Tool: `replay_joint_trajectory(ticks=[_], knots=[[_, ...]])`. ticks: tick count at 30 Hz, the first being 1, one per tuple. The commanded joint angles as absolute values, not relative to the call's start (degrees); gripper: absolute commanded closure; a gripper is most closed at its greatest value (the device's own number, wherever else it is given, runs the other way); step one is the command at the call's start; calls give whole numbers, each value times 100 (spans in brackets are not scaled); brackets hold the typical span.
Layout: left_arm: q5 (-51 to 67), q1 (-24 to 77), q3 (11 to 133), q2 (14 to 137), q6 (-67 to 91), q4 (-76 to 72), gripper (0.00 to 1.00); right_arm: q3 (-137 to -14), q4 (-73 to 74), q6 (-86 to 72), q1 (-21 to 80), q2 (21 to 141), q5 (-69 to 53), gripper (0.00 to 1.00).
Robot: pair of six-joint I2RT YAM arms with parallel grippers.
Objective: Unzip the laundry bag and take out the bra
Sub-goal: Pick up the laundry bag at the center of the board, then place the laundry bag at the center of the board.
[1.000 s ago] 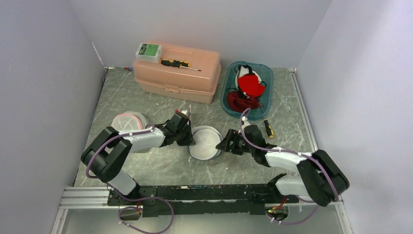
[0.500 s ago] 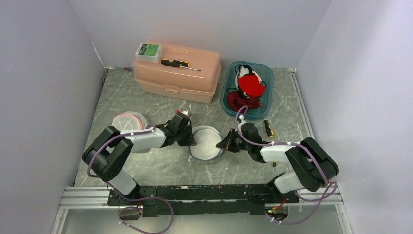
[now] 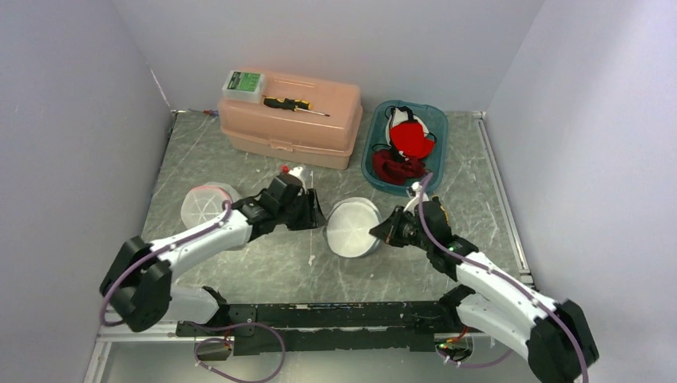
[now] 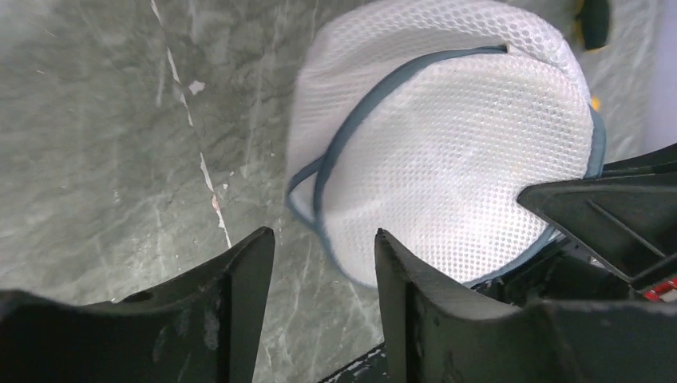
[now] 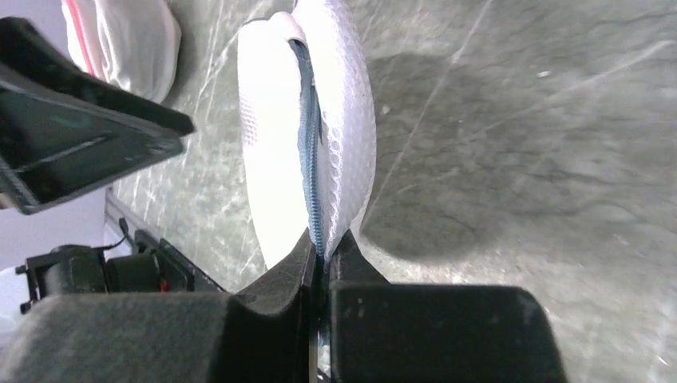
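Observation:
The laundry bag (image 3: 351, 227) is a round white mesh pouch with a blue-grey zipper seam (image 5: 310, 159) running round its rim. It is held roughly flat above the table. My right gripper (image 3: 382, 233) is shut on the bag's right rim, pinching the zipper seam between its fingers (image 5: 323, 247). My left gripper (image 3: 314, 214) is open just left of the bag (image 4: 447, 167). Table and a bit of the bag show between its fingers (image 4: 323, 235), and its right finger overlaps the bag's rim in the left wrist view. The bra is hidden.
A pink toolbox (image 3: 287, 120) with a green-topped box (image 3: 243, 84) and a screwdriver (image 3: 295, 104) on it stands at the back. A blue tray (image 3: 371, 163) of red and white garments lies behind the right arm. A second mesh bag (image 3: 206, 203) sits at the left.
My right gripper shut on the bag's rim and lifted it, shifting it right. My left gripper let go, opened and rose.

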State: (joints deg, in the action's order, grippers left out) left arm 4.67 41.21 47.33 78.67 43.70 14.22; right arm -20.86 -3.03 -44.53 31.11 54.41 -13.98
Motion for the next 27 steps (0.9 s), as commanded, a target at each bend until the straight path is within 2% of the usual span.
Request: replay_joint_trajectory(ticks=[1,10,20,27], knots=[[165,4060,4991,7181,4242,2219,44,-2565,1824,-4349,3062,4451,-318,100],[173,4059,4846,6364,4277,2271,43,-2895,4070,-5469,3063,2750,1344,100],[495,4059,4559,6471,4412,1776,43,-3106,5563,-7434,3053,2784,3378,100],[773,4058,4377,6718,4557,1334,44,-2536,5885,-8669,2858,2962,3970,100]])
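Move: The laundry bag is already in my right fingers, clear of the board, its middle about 6 cm to their left and 3 cm ahead. I take it towards the yellow screwdriver, some 22 cm right, 3 cm back and 10 cm below; the black screwdriver lies 19 cm right and 10 cm ahead, the teal basket 10 cm right and 27 cm ahead. From my open left hand that yellow screwdriver lies about 35 cm right and 6 cm back. Keeping my pinch on the bag's rim, I sweep my right hand about 18 cm to the right, drawing back a little and staying nearly level, while the wrist swings some 60 degrees clockwise until the fingers point mostly forward. My left hand, still open and already free of the bag, rises about 6 cm, easing back and left, then sinks a little. ##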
